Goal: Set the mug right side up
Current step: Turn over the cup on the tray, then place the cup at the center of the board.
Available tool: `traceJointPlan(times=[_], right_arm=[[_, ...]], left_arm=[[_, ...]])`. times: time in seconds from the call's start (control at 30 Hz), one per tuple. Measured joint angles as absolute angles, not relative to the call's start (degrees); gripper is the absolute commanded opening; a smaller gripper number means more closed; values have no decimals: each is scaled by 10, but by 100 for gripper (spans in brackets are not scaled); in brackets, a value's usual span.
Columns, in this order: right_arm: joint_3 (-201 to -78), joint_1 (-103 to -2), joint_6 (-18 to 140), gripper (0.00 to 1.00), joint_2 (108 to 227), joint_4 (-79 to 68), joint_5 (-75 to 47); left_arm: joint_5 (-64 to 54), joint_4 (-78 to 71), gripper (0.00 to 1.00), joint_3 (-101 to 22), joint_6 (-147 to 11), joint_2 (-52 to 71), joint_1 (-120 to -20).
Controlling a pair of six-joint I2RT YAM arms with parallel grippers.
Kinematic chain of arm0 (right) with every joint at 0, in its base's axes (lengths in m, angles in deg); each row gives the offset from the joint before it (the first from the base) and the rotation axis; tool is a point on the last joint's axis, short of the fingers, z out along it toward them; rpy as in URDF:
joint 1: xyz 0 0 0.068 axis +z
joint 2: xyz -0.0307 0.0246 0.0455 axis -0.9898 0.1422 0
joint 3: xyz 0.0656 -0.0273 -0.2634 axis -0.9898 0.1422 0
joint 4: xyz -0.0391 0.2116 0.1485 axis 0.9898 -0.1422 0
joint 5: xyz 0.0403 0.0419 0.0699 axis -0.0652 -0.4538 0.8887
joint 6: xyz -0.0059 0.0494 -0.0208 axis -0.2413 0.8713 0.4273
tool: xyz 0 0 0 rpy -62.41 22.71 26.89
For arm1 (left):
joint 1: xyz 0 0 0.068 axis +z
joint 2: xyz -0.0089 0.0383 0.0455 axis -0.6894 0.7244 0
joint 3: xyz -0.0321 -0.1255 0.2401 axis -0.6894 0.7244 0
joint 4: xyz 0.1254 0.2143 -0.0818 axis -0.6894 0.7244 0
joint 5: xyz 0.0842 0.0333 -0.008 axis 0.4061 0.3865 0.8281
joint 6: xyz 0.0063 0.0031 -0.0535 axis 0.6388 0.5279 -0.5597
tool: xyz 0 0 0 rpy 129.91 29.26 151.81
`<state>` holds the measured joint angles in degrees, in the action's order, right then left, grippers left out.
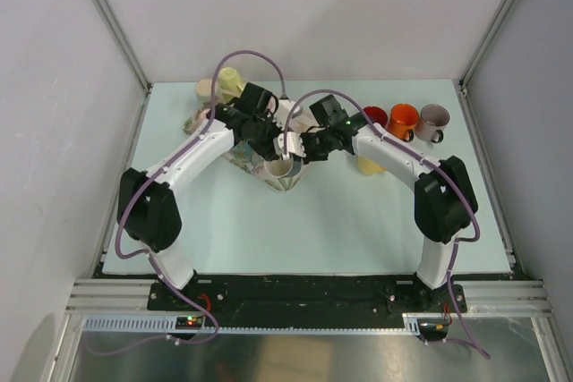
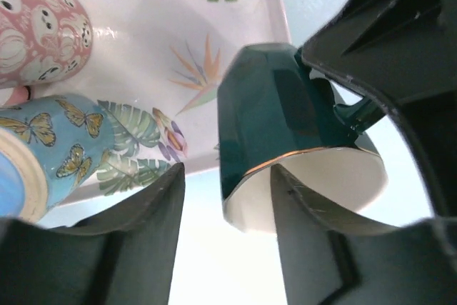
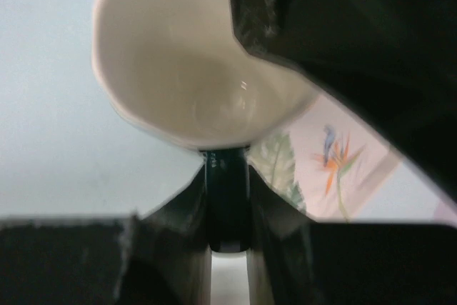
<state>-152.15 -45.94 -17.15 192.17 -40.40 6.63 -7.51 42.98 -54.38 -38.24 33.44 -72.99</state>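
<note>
The dark green mug [image 1: 281, 173], cream inside, is held just above the table at the front corner of the floral tray [image 1: 238, 157], its mouth facing up toward the top camera. My right gripper [image 3: 228, 176] is shut on the mug's green handle [image 3: 228, 201], and the cream bowl [image 3: 189, 69] fills that view above it. My left gripper [image 2: 225, 237] stands open at the mug [image 2: 271, 98]. Its right finger [image 2: 314, 241] crosses the cream mouth, while the left finger [image 2: 139, 237] stays clear of the wall. In the top view both grippers meet over the mug, left [image 1: 271, 151] and right [image 1: 301, 147].
A pink patterned mug [image 2: 36, 33] and a blue butterfly mug [image 2: 53, 141] sit on the tray. Red [image 1: 374, 116], orange [image 1: 403, 120] and grey [image 1: 433, 121] mugs line the back right. There is a yellow mug [image 1: 228, 80] at the back and another [image 1: 369, 165] under my right arm.
</note>
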Motion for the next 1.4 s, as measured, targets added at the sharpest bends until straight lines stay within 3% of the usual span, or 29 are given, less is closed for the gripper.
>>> traceJointPlan(times=[0.1, 0.23, 0.6, 1.03, 1.4], right_arm=[[-1511, -461, -160, 0, 1923, -409, 52], [-1476, -470, -137, 0, 1901, -396, 66], [-1409, -606, 10, 0, 1758, -422, 98], [-1297, -920, 227, 0, 1604, -366, 124], [-1160, -979, 232, 0, 1588, -345, 100]], left_arm=[[-76, 429, 82, -561, -411, 334, -727], [-76, 435, 88, -567, -446, 334, -716], [-105, 446, 89, -569, -499, 285, -646], [-137, 449, 88, -596, -512, 290, -642], [-152, 451, 88, -596, -519, 294, -642]])
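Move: The right hand already grips the teal mug's handle; its goal is the free spot about 29 cm right, 2 cm back and 5 cm below. At about that height, the yellow mug stands 19 cm right and 1 back, the red one 19 right and 8 ahead, the orange one 28 right and 9 ahead. From the left hand, at its rim, the teal mug's middle is roughly 5 cm right, level fore-and-aft and in height. Left hand lets go; right arcs the mug some 34 cm right, turning clockwise, down beside the yellow mug. ##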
